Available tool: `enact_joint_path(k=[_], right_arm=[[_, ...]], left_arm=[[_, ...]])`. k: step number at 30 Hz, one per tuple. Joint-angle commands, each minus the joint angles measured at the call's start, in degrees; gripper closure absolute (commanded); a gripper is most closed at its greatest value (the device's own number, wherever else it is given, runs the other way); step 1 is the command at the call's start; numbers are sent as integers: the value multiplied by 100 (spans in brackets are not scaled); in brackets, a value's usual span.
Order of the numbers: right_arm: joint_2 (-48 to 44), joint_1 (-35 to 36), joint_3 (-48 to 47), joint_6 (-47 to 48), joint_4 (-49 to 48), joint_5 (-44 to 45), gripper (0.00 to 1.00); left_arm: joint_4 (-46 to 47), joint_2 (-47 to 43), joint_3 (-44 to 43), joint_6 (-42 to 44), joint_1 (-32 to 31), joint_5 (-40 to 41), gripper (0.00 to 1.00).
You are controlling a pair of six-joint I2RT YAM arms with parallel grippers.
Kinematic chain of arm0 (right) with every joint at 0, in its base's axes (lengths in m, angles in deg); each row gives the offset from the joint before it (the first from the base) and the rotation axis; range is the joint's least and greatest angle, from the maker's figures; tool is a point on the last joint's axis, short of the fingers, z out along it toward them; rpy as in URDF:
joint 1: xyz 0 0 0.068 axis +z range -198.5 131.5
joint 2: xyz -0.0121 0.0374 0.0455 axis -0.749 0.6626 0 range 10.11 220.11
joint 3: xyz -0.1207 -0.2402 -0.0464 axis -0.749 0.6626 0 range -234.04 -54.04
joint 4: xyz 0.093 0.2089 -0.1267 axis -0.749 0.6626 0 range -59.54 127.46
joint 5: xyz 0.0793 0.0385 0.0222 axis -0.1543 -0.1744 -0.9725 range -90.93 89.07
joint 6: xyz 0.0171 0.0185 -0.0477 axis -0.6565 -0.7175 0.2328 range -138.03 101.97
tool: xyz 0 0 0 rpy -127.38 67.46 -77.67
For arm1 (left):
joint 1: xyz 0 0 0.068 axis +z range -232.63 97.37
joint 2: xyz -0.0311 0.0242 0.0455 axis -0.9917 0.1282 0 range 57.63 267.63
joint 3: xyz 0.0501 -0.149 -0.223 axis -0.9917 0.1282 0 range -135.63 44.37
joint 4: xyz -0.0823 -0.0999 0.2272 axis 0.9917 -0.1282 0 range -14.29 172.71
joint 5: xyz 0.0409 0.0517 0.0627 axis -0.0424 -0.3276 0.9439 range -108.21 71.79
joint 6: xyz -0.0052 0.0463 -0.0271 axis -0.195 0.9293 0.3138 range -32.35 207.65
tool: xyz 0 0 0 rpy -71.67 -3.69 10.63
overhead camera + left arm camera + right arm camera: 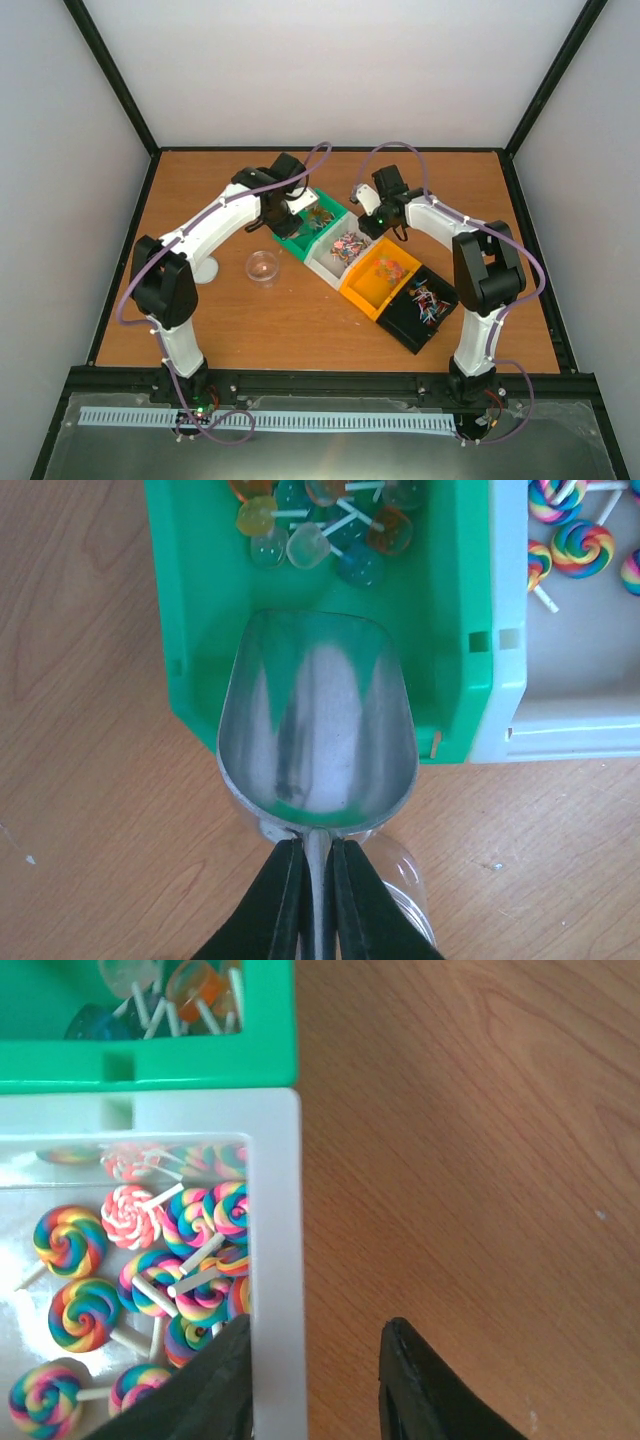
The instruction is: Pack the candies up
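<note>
The candies are small lollipops lying in a row of bins. Translucent ones [320, 520] sit at the far end of the green bin [190, 600], and rainbow swirl ones [150, 1250] fill the white bin [275, 1210]. My left gripper [318, 855] is shut on the handle of an empty metal scoop [315, 730] that reaches over the green bin's near end. My right gripper [318, 1328] straddles the white bin's side wall. One finger is inside against the wall, the other stands apart over the table, so it is open.
An orange bin [380, 275] and a black bin [425, 305], both holding candies, continue the row toward the right arm. A clear round jar [262, 266] stands on the table below the left gripper. A white round object [205, 268] lies to the jar's left.
</note>
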Motion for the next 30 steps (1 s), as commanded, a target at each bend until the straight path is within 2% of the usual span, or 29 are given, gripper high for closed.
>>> enact_joint_path(k=[1,3,8,12,30], right_arm=[[-36,24,104,-140,-226,235,71],[-44,24,139,-166,-272,284,78],[-91,24,186,-195,-343,293,85],[-82,15,211,-194,-377,322,97],[-67,5,360,52,-517,112,97]], left_arm=[[-128,28,-297,-187,26,189,99],[-117,56,-314,-189,27,210,99],[-20,75,-224,-146,26,260,99],[62,108,-182,-118,26,349,99],[96,1327,-983,160,43,122,99]])
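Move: The right hand's fingers stand open astride the white bin's outer far rim, its wall about a centimetre to the left between them and roughly level. The orange bin lies some 14 cm back and 3 cm right of that hand. The left hand already holds the scoop; the green bin's candies are about 10 cm ahead of it, 8 cm right and 12 cm down. From the left hand, the glass jar is some 5 cm back and 6 cm left, and the white bin is level ahead, 14 cm right. The right fingers shut on the white bin's outer rim and pinch it, the hand staying in place and then keeping its hold. The left hand, its grip on the scoop unchanged, nearly waits for the first half, then sinks about 3.5 cm while reaching some 3 cm forward and slightly right, taking the scoop down into the green bin towards the candies. ##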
